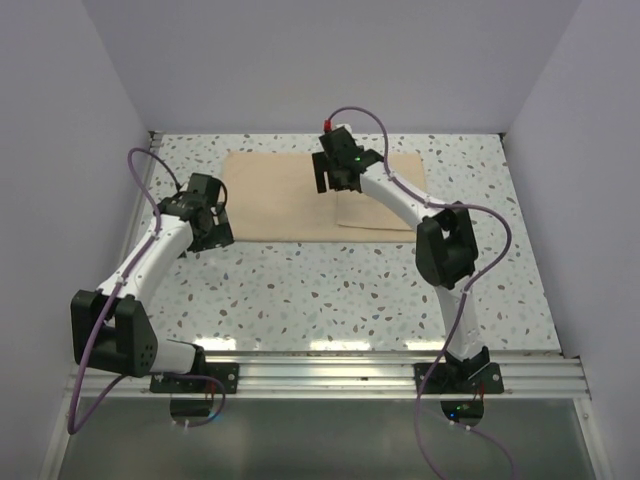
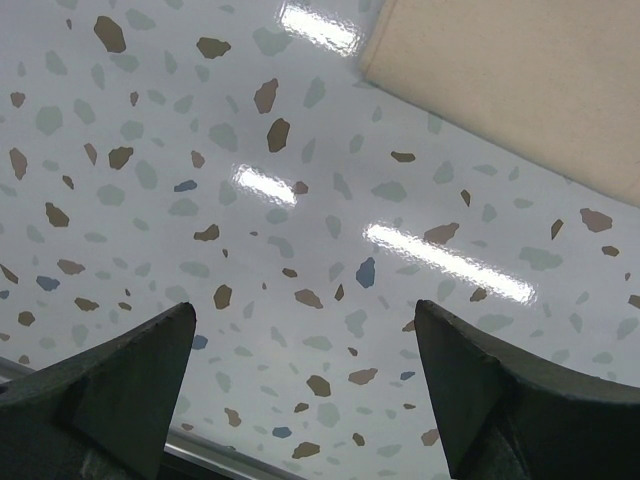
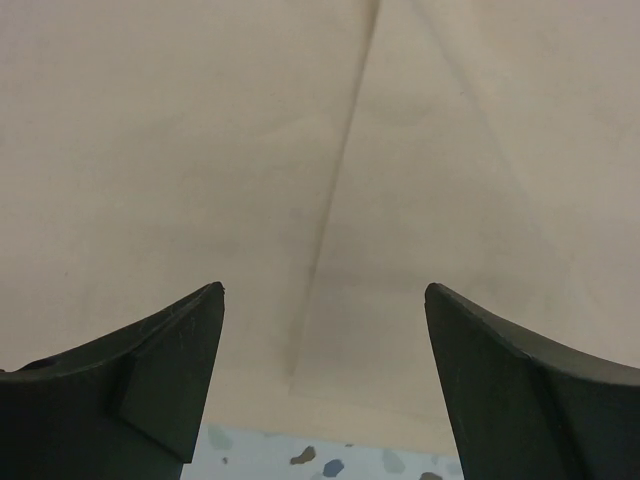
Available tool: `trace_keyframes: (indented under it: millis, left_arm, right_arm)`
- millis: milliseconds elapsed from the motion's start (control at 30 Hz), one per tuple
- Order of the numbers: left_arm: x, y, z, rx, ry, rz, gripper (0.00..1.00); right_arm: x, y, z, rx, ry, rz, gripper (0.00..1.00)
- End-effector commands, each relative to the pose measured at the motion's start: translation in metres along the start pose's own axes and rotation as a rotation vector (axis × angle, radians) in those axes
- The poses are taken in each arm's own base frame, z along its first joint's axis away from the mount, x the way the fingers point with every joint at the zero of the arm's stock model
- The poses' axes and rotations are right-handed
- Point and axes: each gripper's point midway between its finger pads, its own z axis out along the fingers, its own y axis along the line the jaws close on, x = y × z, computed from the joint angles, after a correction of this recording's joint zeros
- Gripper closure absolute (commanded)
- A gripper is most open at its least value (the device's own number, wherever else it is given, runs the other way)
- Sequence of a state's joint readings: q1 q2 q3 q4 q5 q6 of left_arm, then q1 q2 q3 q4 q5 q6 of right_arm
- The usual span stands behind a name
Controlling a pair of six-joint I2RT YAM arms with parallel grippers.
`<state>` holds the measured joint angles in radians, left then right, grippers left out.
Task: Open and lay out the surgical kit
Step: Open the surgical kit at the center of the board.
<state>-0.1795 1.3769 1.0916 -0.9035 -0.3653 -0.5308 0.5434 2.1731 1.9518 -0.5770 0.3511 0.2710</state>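
The surgical kit shows as a tan cloth wrap point(image 1: 280, 195) lying flat at the back of the table, with a folded flap point(image 1: 385, 205) on its right part. What the cloth holds is hidden. My right gripper point(image 1: 335, 180) hovers over the cloth's middle. In the right wrist view it point(image 3: 324, 287) is open, nothing between its fingers, and the flap's edge point(image 3: 335, 190) runs down between them. My left gripper point(image 1: 212, 232) sits off the cloth's near left corner. The left wrist view shows it point(image 2: 302, 305) open over bare table, the cloth corner point(image 2: 520, 80) ahead to the right.
The speckled tabletop point(image 1: 330, 290) is closed in by white walls on the left, back and right. An aluminium rail point(image 1: 330, 370) runs along the near edge where both arm bases are bolted. Purple cables loop off both arms.
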Motion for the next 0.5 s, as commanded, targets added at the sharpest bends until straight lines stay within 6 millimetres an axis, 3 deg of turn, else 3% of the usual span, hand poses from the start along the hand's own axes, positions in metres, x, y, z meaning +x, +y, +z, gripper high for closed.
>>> trace_keyframes:
  millis: [0,100,467]
  left_arm:
    - [-0.005,-0.003,-0.003,0.029,-0.035,-0.017,0.05]
    - [-0.004,-0.002,-0.003,0.028,-0.042,-0.017,0.05]
    - [-0.002,0.001,-0.005,0.030,-0.057,-0.029,0.05]
  right_arm:
    - [0.009,0.001,-0.007,-0.042,0.066,0.070,0.16]
    - [0.031,0.022,-0.009,-0.074,0.125,0.039,0.19]
    - [0.092,0.035,0.003,-0.041,0.285,-0.043,0.35]
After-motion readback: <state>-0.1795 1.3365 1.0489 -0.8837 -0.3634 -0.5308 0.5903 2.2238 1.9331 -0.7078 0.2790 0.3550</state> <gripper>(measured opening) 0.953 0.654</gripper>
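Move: The right hand hangs open about 10 cm above the kit. It is going for the near part of the folded flap's left edge, some 5 cm back, straight in line left-right and about 11 cm below. The flap's near-left corner is about 7 cm back of the hand, the flap's middle about 4 cm ahead and 9 cm to the right. From the left hand that edge lies roughly 16 cm ahead, 29 cm right and 10 cm below. Down and back, drifting about 2 cm left, mostly at the start, the right hand drops some 5 cm and draws in nearly as far towards the near part of the flap's left edge. Its fingers tip about 10 degrees steeper and close partway, staying apart with nothing between them; no touch on the cloth can be seen. ##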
